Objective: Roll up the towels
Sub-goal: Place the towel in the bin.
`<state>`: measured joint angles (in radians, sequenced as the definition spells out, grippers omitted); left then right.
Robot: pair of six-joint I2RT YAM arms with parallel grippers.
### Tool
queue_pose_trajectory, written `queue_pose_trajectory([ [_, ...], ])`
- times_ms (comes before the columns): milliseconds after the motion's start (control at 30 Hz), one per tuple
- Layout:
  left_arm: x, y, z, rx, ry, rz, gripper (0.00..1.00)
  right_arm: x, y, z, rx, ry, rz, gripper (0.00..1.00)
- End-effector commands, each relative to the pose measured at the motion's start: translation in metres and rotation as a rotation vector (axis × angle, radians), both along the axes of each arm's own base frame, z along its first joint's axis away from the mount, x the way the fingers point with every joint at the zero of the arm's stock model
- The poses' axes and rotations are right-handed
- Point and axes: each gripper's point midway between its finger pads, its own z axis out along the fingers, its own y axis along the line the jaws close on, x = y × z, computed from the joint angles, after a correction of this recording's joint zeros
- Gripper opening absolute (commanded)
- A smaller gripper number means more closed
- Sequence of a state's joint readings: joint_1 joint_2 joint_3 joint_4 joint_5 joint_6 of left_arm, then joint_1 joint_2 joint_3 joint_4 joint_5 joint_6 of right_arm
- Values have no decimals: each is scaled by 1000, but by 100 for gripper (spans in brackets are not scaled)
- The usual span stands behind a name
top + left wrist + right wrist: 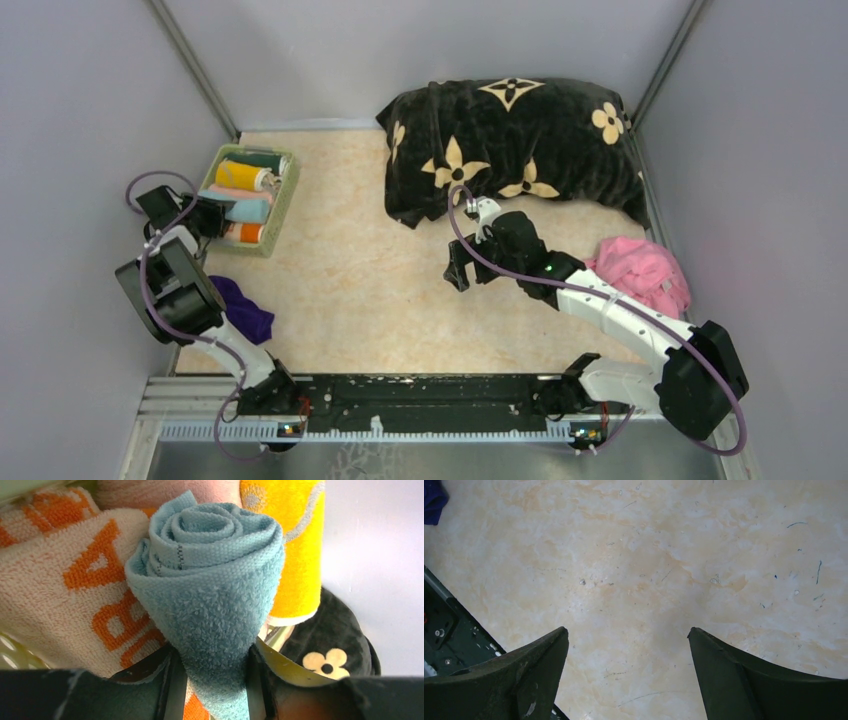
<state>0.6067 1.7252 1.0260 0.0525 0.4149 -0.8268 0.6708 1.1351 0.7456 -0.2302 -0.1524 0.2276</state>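
Observation:
My left gripper is partly open around a rolled light blue towel in the green basket, among the other rolls. Beside the towel lie an orange-lettered roll, a yellow roll and a pink roll. In the top view the light blue towel sits between the rolls. A loose dark purple towel lies by the left arm. A crumpled pink towel lies at the right. My right gripper is open and empty above bare table.
The big black cushion with beige flowers lies at the back, and part of it shows in the left wrist view. Grey walls close in on both sides. The black base rail runs along the near edge. The purple towel's corner shows in the right wrist view.

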Motion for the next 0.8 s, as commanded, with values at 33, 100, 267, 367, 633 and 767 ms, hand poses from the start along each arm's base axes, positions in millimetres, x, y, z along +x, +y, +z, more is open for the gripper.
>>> queue_pose_trajectory([
  [33,-18,21,-40,45,185,53,51,7,-1,8,22,-51,-12,89],
  [100,-17,21,-43,46,192,45,54,7,0,9,26,-52,-11,89],
  [267,-12,20,-38,46,186,16,64,7,-1,11,27,-55,-13,89],
  [367,-9,22,-19,72,156,19,69,7,-1,12,29,-57,-14,89],
  [633,-10,31,34,149,101,61,78,5,0,17,43,-65,-5,89],
  [767,-9,31,49,158,77,69,95,4,-1,18,46,-68,-6,89],
])
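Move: Held between the left fingers, the light-blue towel already lies in the green bin, its middle some 4 cm to the right of that hand and about level with it. The bin's middle is about 6 cm to the right, 1 cm ahead and 5 cm below. Of the rolls beneath, the orange one lies 4 cm back and 6 cm right, the yellow one 8 cm ahead and 7 cm right, both slightly lower. From the right hand, the bin is about 44 cm left, 14 cm ahead and 8 cm below. Opening its fingers from about half to nearly full, the left hand lets go of the light-blue towel while staying almost in place over the bin's left side. It first sinks about 1 cm, then rises some 2 cm and eases back a centimetre off the roll, the fingertips tipping slightly farther down. ##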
